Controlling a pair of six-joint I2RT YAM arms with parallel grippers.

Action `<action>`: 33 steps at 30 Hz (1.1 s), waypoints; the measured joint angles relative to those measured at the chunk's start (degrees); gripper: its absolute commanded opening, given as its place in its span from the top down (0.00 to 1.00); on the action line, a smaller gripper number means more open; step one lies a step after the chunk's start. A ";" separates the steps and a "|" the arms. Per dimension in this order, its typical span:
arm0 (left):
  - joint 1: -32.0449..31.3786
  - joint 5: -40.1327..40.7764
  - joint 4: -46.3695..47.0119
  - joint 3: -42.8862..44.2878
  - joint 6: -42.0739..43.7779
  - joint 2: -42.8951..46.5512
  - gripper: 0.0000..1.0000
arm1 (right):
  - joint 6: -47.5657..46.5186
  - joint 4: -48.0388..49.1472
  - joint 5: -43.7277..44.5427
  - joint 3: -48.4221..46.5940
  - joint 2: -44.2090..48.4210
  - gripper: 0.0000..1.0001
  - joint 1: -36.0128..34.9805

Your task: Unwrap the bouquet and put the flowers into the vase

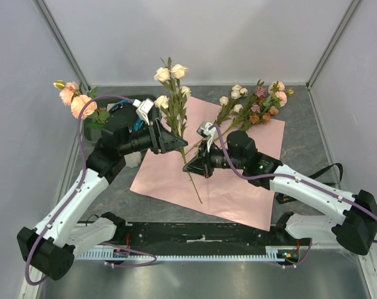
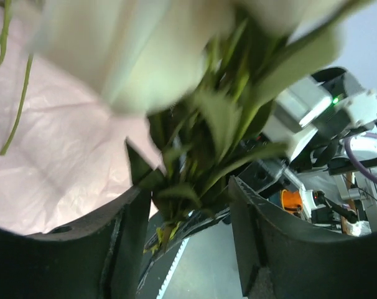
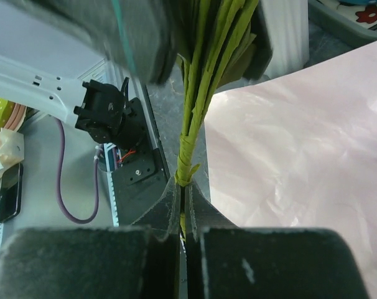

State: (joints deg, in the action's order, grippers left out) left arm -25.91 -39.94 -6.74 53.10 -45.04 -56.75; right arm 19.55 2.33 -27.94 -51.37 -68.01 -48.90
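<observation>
My right gripper (image 1: 190,167) (image 3: 185,187) is shut on the taped lower stem of a sprig of cream flowers (image 1: 171,75), holding it upright over the pink paper sheet (image 1: 238,180). My left gripper (image 1: 176,144) (image 2: 187,190) is open, its jaws standing on either side of the sprig's leafy stems (image 2: 201,149) with gaps showing. More flowers (image 1: 258,103), mauve, peach and cream, lie on the paper's far right corner. Peach roses (image 1: 76,103) stand upright at the far left. The vase is hidden behind my left arm in the top view; a blurred white upright shape (image 3: 285,37) may be it.
A dark tray (image 1: 127,103) sits at the back left behind my left arm. Grey walls close in the table on three sides. The black base rail (image 1: 201,237) runs along the near edge.
</observation>
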 measured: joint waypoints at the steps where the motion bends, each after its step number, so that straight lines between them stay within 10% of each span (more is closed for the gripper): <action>1: 0.00 0.59 -0.07 0.52 0.00 0.02 0.46 | -0.28 -0.33 0.15 0.00 0.00 1.00 -0.68; 7: 0.00 3.67 -0.46 2.99 0.57 0.96 0.82 | -2.21 -2.40 1.99 -0.28 -0.02 0.95 -3.52; 12: -0.09 6.67 -2.78 4.61 3.28 2.19 0.98 | -3.65 -4.48 4.39 -2.64 -0.26 0.30 -5.40; 16: -0.11 11.89 -6.03 6.99 7.37 4.94 0.98 | -4.11 -6.05 10.23 -3.56 -0.24 0.04 -5.97; 33: -0.11 53.33 -17.27 33.22 37.27 9.11 0.98 | -1.05 -10.60 42.51 -3.56 10.62 0.02 -5.57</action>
State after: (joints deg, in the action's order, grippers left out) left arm -26.02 13.39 -24.01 86.32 -7.77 -47.64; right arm 18.50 -8.27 14.57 -54.94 -57.39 -54.48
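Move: Between the left hand's open fingers runs the stem bundle of the white roses, which the right fingers already pinch a little lower down. The vase's middle is roughly 10 cm ahead of the left hand, 18 cm to its left and 20 cm below; the green tray is about 25 cm ahead, 24 cm left and 27 cm down. From the right hand, the loose flowers on the paper lie some 30 cm ahead, 20 cm right and 24 cm below. Closing on the white roses' stems, the left fingers take the bundle over as the right ones then open wide and let go. The left hand then carries it up about 20 cm and left nearly as far, to the vase's side, swinging counter-clockwise and tipping up until its fingers point forward. The freed right hand backs off slightly, then moves right, forward and up towards the loose flowers, turning clockwise. ##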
